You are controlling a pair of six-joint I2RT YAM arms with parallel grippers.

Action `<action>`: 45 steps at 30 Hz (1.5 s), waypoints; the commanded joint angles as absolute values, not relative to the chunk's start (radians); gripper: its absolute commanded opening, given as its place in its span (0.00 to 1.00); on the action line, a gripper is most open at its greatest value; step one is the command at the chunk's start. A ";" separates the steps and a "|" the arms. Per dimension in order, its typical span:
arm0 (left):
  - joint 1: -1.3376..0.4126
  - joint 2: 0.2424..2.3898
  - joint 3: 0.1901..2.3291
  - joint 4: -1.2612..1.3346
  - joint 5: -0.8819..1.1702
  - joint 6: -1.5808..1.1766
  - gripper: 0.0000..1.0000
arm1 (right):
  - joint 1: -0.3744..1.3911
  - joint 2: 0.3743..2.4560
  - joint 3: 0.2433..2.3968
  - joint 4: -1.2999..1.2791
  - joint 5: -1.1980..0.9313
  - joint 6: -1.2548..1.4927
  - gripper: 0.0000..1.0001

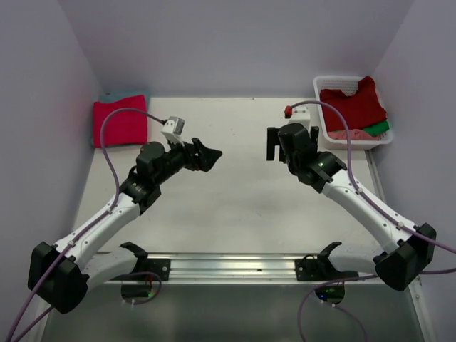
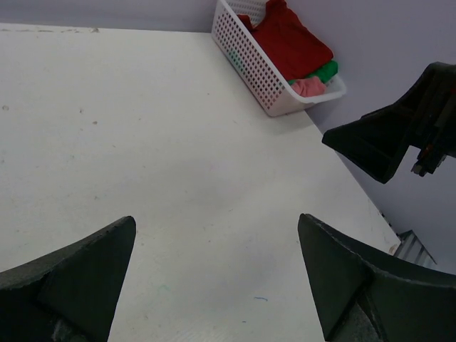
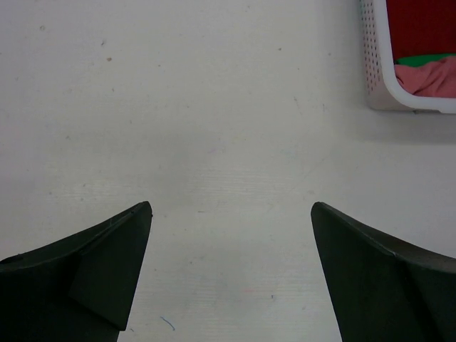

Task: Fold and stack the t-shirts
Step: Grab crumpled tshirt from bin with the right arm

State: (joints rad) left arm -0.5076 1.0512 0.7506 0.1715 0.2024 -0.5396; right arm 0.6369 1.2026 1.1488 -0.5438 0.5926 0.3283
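A folded magenta-pink t-shirt (image 1: 120, 122) lies at the table's back left, with a teal one (image 1: 122, 95) showing under its far edge. A dark red t-shirt (image 1: 353, 105) tops the white lattice basket (image 1: 340, 79) at the back right, with green (image 1: 381, 128) and salmon-pink (image 1: 349, 134) cloth beneath it. My left gripper (image 1: 206, 155) (image 2: 216, 228) hovers open over bare table left of centre. My right gripper (image 1: 291, 146) (image 3: 231, 210) is open too, just left of the basket (image 3: 377, 71). Nothing sits between either pair of fingers.
Grey walls close the table at the back and both sides. A small white camera with a red plug (image 1: 296, 110) sits on my right wrist. A metal rail (image 1: 228, 265) runs along the near edge between the arm bases.
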 commanded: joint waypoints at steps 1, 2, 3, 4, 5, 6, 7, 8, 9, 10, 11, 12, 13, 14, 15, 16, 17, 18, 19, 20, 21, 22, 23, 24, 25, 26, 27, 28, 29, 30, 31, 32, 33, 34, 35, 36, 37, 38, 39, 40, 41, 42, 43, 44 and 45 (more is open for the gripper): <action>-0.512 1.032 0.723 0.233 0.218 -0.551 1.00 | 0.641 1.287 1.235 -0.555 0.639 0.319 0.99; -0.512 1.029 0.710 0.242 0.225 -0.558 1.00 | 0.637 1.331 1.261 -0.554 0.690 0.331 0.99; -0.512 1.029 0.704 0.242 0.232 -0.563 1.00 | 0.637 1.331 1.284 -0.554 0.690 0.331 0.99; -0.512 1.026 0.698 0.248 0.235 -0.568 1.00 | 0.621 1.365 1.314 -0.575 0.715 0.328 0.99; -0.512 1.023 0.690 0.250 0.239 -0.574 1.00 | 0.606 1.428 1.354 -0.593 0.748 0.337 0.99; -0.512 1.019 0.675 0.252 0.241 -0.586 1.00 | 0.588 1.466 1.446 -0.613 0.759 0.345 0.99; -0.512 1.014 0.667 0.253 0.244 -0.589 1.00 | 0.534 1.497 1.495 -0.655 0.759 0.360 0.99; -0.512 1.005 0.657 0.242 0.250 -0.595 1.00 | 0.464 1.558 1.587 -0.691 0.734 0.398 0.99; -0.512 1.005 0.650 0.242 0.252 -0.598 1.00 | 0.463 1.584 1.630 -0.692 0.706 0.419 0.99; -0.512 0.994 0.644 0.232 0.253 -0.601 1.00 | 0.393 1.607 1.667 -0.716 0.692 0.439 0.99; -0.512 0.991 0.638 0.223 0.256 -0.600 1.00 | 0.365 1.661 1.739 -0.724 0.698 0.471 0.99; -0.512 0.983 0.629 0.213 0.255 -0.597 1.00 | 0.341 1.686 1.774 -0.732 0.698 0.477 0.99; -0.512 0.968 0.626 0.187 0.250 -0.591 1.00 | 0.300 1.721 1.814 -0.744 0.706 0.482 0.99; -0.512 0.956 0.620 0.172 0.230 -0.586 1.00 | 0.281 1.751 1.895 -0.755 0.710 0.482 0.99; -0.512 0.944 0.609 0.161 0.218 -0.577 1.00 | 0.250 1.825 1.937 -0.764 0.694 0.474 0.99; -0.512 0.937 0.604 0.138 0.209 -0.574 1.00 | 0.235 1.859 1.975 -0.773 0.680 0.465 0.99; -0.512 0.931 0.598 0.127 0.207 -0.560 1.00 | 0.218 1.894 2.050 -0.781 0.663 0.447 0.99; -0.512 0.928 0.597 0.115 0.209 -0.554 1.00 | 0.184 1.975 2.087 -0.793 0.644 0.442 0.99; -0.512 0.919 0.595 0.100 0.209 -0.551 1.00 | 0.164 2.014 2.127 -0.825 0.628 0.440 0.99; -0.512 0.916 0.592 0.094 0.207 -0.552 1.00 | 0.140 2.060 2.211 -0.842 0.591 0.446 0.99; -0.512 0.905 0.583 0.089 0.207 -0.551 1.00 | 0.093 2.098 2.250 -0.857 0.562 0.451 0.99; -0.512 0.899 0.578 0.086 0.207 -0.552 1.00 | 0.068 2.180 2.293 -0.882 0.486 0.459 0.99; -0.512 0.893 0.566 0.089 0.212 -0.555 1.00 | 0.042 2.219 2.371 -0.897 0.448 0.468 0.99; -0.512 0.881 0.560 0.094 0.212 -0.558 1.00 | 0.005 2.256 2.408 -0.911 0.410 0.480 0.99; -0.512 0.876 0.555 0.094 0.215 -0.560 1.00 | -0.042 2.325 2.440 -0.931 0.312 0.500 0.99; -0.512 0.873 0.552 0.094 0.221 -0.561 1.00 | -0.063 2.350 2.480 -0.939 0.289 0.508 0.99; -0.512 0.870 0.548 0.094 0.222 -0.561 1.00 | -0.087 2.368 2.483 -0.939 0.276 0.511 0.99; -0.512 0.865 0.545 0.094 0.224 -0.563 1.00 | -0.094 2.378 2.473 -0.908 0.275 0.494 0.99; -0.512 0.865 0.542 0.094 0.224 -0.564 1.00 | -0.097 2.378 2.435 -0.884 0.285 0.476 0.99; -0.512 0.867 0.538 0.095 0.224 -0.565 1.00 | -0.098 2.373 2.415 -0.862 0.296 0.460 0.99; -0.512 0.867 0.537 0.097 0.225 -0.566 1.00 | -0.100 2.370 2.396 -0.827 0.308 0.434 0.99; -0.512 0.870 0.537 0.097 0.229 -0.566 1.00 | -0.103 2.364 2.367 -0.810 0.317 0.423 0.99; -0.512 0.876 0.537 0.098 0.230 -0.568 1.00 | -0.113 2.365 2.359 -0.801 0.318 0.416 0.99; -0.512 0.880 0.537 0.103 0.232 -0.571 1.00 | -0.118 2.367 2.356 -0.789 0.319 0.405 0.99; -0.512 0.884 0.535 0.106 0.238 -0.574 1.00 | -0.124 2.370 2.358 -0.784 0.316 0.403 0.99; -0.512 0.891 0.535 0.113 0.241 -0.577 1.00 | -0.139 2.379 2.358 -0.781 0.292 0.405 0.99; -0.512 0.894 0.534 0.118 0.244 -0.581 1.00 | -0.147 2.384 2.361 -0.770 0.278 0.414 0.99; -0.512 0.896 0.531 0.121 0.248 -0.583 1.00 | -0.152 2.390 2.364 -0.764 0.269 0.416 0.99; -0.512 0.900 0.531 0.126 0.252 -0.586 1.00 | -0.161 2.401 2.367 -0.758 0.261 0.416 0.99; -0.512 0.902 0.531 0.127 0.253 -0.587 1.00 | -0.164 2.407 2.368 -0.738 0.259 0.414 0.99; -0.512 0.903 0.531 0.127 0.253 -0.589 1.00 | -0.167 2.414 2.372 -0.727 0.256 0.413 0.99; -0.512 0.904 0.531 0.127 0.253 -0.589 1.00 | -0.172 2.430 2.376 -0.721 0.255 0.411 0.99; -0.512 0.902 0.529 0.124 0.253 -0.589 1.00 | -0.176 2.440 2.384 -0.716 0.262 0.414 0.99; -0.512 0.900 0.529 0.121 0.253 -0.589 1.00 | -0.179 2.448 2.391 -0.710 0.267 0.417 0.99; -0.512 0.894 0.529 0.115 0.252 -0.591 1.00 | -0.186 2.454 2.391 -0.709 0.278 0.419 0.99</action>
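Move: The red t-shirt lies crumpled on top in the white bin, roughly 28 cm ahead of the right hand, 29 cm to its right and 17 cm below. The pink shirt shows about 12 cm nearer the robot than the red one's middle; the green shirt is about 10 cm nearer and 9 cm farther right than it. From the left hand, the red t-shirt lies some 30 cm ahead and 54 cm to the right, 18 cm lower. Forward first, then swinging right in an arc, the empty right hand goes nearly 30 cm each way to the bin, rising slightly before plunging down over the red t-shirt, netting some 13 cm lower. It turns clockwise and tips farther down, fingers wide open; contact with the cloth can't be made out. The left hand sinks and draws back a little, open. ##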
